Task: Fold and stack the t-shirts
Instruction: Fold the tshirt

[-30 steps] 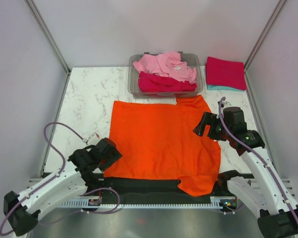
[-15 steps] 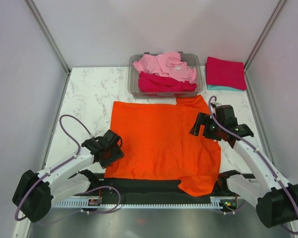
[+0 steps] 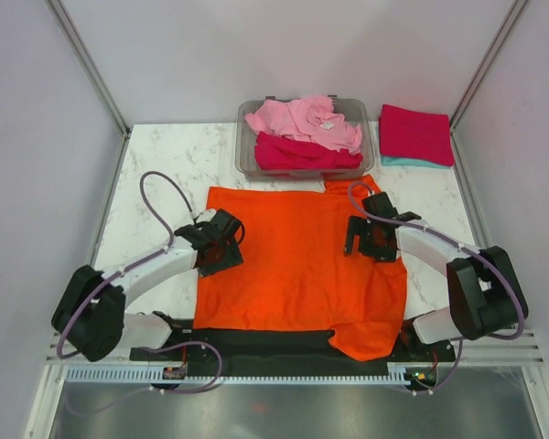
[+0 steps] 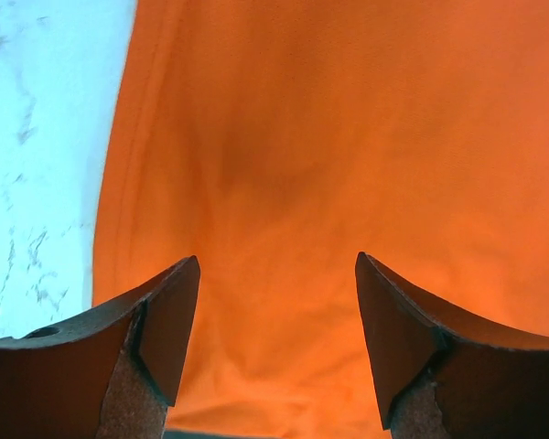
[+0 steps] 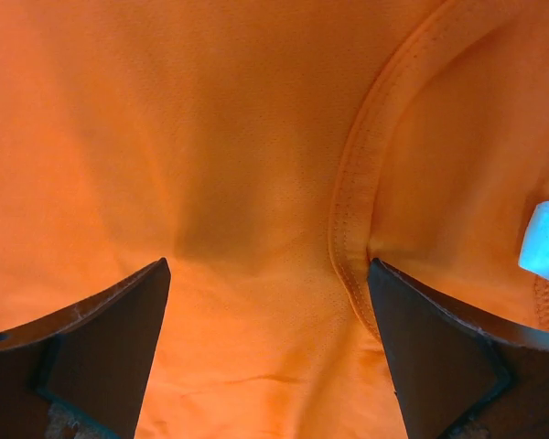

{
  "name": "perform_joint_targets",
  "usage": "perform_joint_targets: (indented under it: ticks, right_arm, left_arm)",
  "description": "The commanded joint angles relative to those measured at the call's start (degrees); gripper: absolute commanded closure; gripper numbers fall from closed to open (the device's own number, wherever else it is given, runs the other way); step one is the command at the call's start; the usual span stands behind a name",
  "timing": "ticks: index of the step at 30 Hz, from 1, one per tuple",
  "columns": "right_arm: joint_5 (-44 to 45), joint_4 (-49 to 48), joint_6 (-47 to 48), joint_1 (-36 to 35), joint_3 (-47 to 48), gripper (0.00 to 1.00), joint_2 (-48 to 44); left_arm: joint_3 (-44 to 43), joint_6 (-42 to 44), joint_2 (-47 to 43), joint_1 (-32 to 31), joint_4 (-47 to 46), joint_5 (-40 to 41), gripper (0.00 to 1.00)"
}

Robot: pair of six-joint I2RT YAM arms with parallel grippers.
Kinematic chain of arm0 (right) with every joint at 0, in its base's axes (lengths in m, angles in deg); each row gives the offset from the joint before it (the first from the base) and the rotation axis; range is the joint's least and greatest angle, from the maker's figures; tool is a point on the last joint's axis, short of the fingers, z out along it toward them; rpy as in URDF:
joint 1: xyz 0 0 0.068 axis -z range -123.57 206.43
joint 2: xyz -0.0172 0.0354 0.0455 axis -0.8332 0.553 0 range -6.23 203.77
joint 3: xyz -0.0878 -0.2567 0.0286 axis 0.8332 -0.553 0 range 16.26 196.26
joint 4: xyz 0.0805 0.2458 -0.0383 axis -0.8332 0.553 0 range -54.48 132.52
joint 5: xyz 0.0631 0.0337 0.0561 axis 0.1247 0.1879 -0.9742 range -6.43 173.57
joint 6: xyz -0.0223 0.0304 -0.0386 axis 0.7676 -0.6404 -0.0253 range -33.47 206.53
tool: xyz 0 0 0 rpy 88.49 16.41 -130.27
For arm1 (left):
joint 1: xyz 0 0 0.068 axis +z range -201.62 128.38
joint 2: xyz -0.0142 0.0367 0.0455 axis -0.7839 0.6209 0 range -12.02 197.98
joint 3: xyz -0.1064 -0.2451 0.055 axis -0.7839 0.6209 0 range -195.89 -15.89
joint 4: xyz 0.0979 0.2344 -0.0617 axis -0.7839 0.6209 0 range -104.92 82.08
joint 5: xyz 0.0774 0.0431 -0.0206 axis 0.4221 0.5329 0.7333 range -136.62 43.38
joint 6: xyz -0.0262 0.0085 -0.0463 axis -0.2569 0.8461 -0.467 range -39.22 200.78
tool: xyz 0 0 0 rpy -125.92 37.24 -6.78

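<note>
A bright orange t-shirt [image 3: 297,261] lies spread flat on the marble table, its near hem hanging over the front rail. My left gripper [image 3: 221,243] hovers over the shirt's left edge, open, with only orange cloth [image 4: 348,137] between its fingers. My right gripper [image 3: 366,238] is over the shirt's right side, open, above the neck seam [image 5: 357,183] and a white label [image 5: 544,242]. Light pink [image 3: 302,121] and crimson t-shirts [image 3: 302,154] lie crumpled in the bin. A folded crimson t-shirt [image 3: 414,133] rests on a teal one [image 3: 398,162] at the back right.
The grey see-through plastic bin [image 3: 247,155] stands at the back centre, just beyond the orange shirt's top edge. Bare marble [image 3: 160,174] shows to the left, and a narrower strip [image 3: 435,206] to the right. Frame posts and walls close in both sides.
Both arms have reached forward from the near corners: the left gripper moved up onto the shirt's left edge, the right gripper moved down over the neck area. Both stayed open.
</note>
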Motion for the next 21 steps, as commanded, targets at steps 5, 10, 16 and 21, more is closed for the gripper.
perform_joint_targets:
  ticks: [5,10,16,21]
  right_arm:
    - [8.05,-3.77,1.17,0.13,5.72,0.02,12.38]
    - [8.67,-4.21,2.66,1.63,12.29,0.02,21.43]
    - [10.34,-1.31,4.51,2.51,22.14,0.02,26.9]
    - [10.08,2.64,7.14,2.6,24.97,0.02,19.54]
  left_arm:
    - [-2.01,9.23,17.73,6.56,-14.03,-5.04,0.24]
    - [-7.8,13.8,26.54,13.24,-16.93,-6.54,0.24]
    - [-17.74,17.06,30.78,16.15,-13.78,-9.35,0.26]
    - [-15.65,16.63,19.98,16.06,-8.08,-7.87,0.25]
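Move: The orange t-shirt lies flat beneath both open grippers; its middle is about 25 cm to the left gripper's right and 5 cm below it, and about 22 cm to the right gripper's left and a centimetre or so below. The grey bin's middle stands some 38 cm ahead and 26 cm right of the left gripper, or 35 ahead and 21 left of the right one. The shirt's near sleeve reaches roughly 25 cm back and 3 cm left of the right gripper. Lower the open left gripper some 4 cm until its fingertips press on the shirt near its left edge, then push forward; with the right fingertips on the cloth beside the seam, slide that gripper forward alongside. Carry both about 12 cm towards the bin, fingers kept open, rolling the right hand some 10 degrees so its left side dips. ##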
